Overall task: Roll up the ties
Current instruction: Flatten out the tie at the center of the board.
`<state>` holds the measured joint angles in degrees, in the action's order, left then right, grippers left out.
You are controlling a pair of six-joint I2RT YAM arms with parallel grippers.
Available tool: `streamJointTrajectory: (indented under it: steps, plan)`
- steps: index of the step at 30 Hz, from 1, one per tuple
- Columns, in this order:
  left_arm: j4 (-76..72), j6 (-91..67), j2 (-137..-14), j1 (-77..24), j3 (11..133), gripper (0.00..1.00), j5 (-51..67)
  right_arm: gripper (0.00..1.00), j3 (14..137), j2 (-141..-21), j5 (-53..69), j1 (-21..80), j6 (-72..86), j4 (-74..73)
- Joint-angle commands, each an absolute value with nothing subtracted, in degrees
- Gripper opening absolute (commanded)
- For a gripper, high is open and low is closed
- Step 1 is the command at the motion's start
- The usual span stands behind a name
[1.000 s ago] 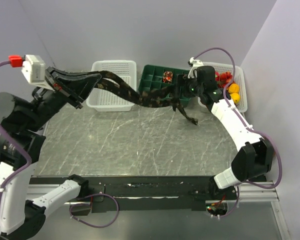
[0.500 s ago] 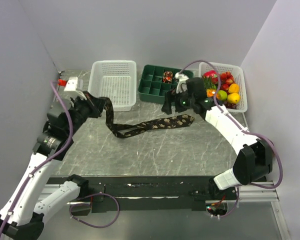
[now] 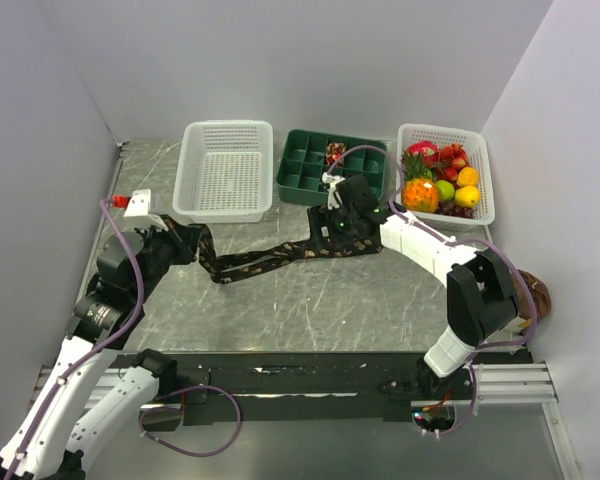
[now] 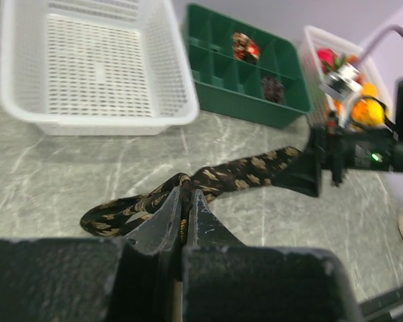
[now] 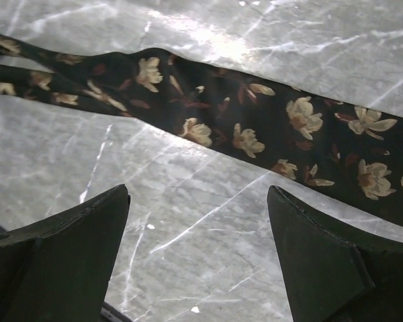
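A black-brown tie (image 3: 270, 258) with tan flowers lies across the marble table, folded back on itself at its left end. My left gripper (image 3: 192, 243) is shut on that narrow end, and in the left wrist view the fabric (image 4: 248, 171) shows pinched between the fingertips (image 4: 183, 198). My right gripper (image 3: 332, 235) hovers open just over the wide end. In the right wrist view the tie (image 5: 255, 127) runs past beyond the spread fingers (image 5: 198, 194), with bare table between them. A reddish coil (image 4: 245, 47) and a dark coil (image 4: 273, 86) sit in the green tray.
A white mesh basket (image 3: 228, 170) stands at the back left. The green compartment tray (image 3: 310, 175) is beside it. A white basket of fruit (image 3: 480, 200) is at the back right. A brown object (image 3: 536, 297) lies at the table's right edge.
The left arm came down from high on the left, and the tie went from hanging stretched in the air to lying on the table. The right gripper moved left and down over the wide end.
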<state>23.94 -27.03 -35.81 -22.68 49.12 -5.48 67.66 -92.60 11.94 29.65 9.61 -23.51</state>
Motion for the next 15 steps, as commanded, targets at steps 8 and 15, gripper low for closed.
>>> streamJointTrajectory:
  steps: [8, 15]
  plan:
    - [9.42, -25.03, -42.71, -22.59, 66.34, 0.01, 21.07, 0.92, 69.35, -80.01, 5.45, 29.01, 12.21, -21.53]
    - [-7.37, -38.22, -53.60, -25.22, 78.11, 0.01, 26.38, 0.93, 66.45, -61.54, 3.61, 27.51, 11.52, -18.72]
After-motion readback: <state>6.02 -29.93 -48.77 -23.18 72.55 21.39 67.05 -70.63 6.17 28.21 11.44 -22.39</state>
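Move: The tie's flat stretch runs left to right across the board. Its middle lies about 16 cm right and 6 cm ahead of the left hand, which keeps the near end pinched some 19 cm above the board. The empty white basket stands about 24 cm ahead of that hand, 2 cm right. The same stretch's middle is about 4 cm left, 3 cm back and 5 cm below the open right hand; the green tray lies about 15 cm ahead of that hand and 3 cm right. The tie's near end, still pinched in the shut left fingers, goes first to the right, then swiftly up off the board, some 20 cm up and 8 cm right in all, while the wrist swings nearly 30 degrees clockwise and tips the fingers upward. The wide-open right hand lingers low over the tie, then rises about 14 cm, drifting slightly right, its fingers tilting up about 20 degrees. ##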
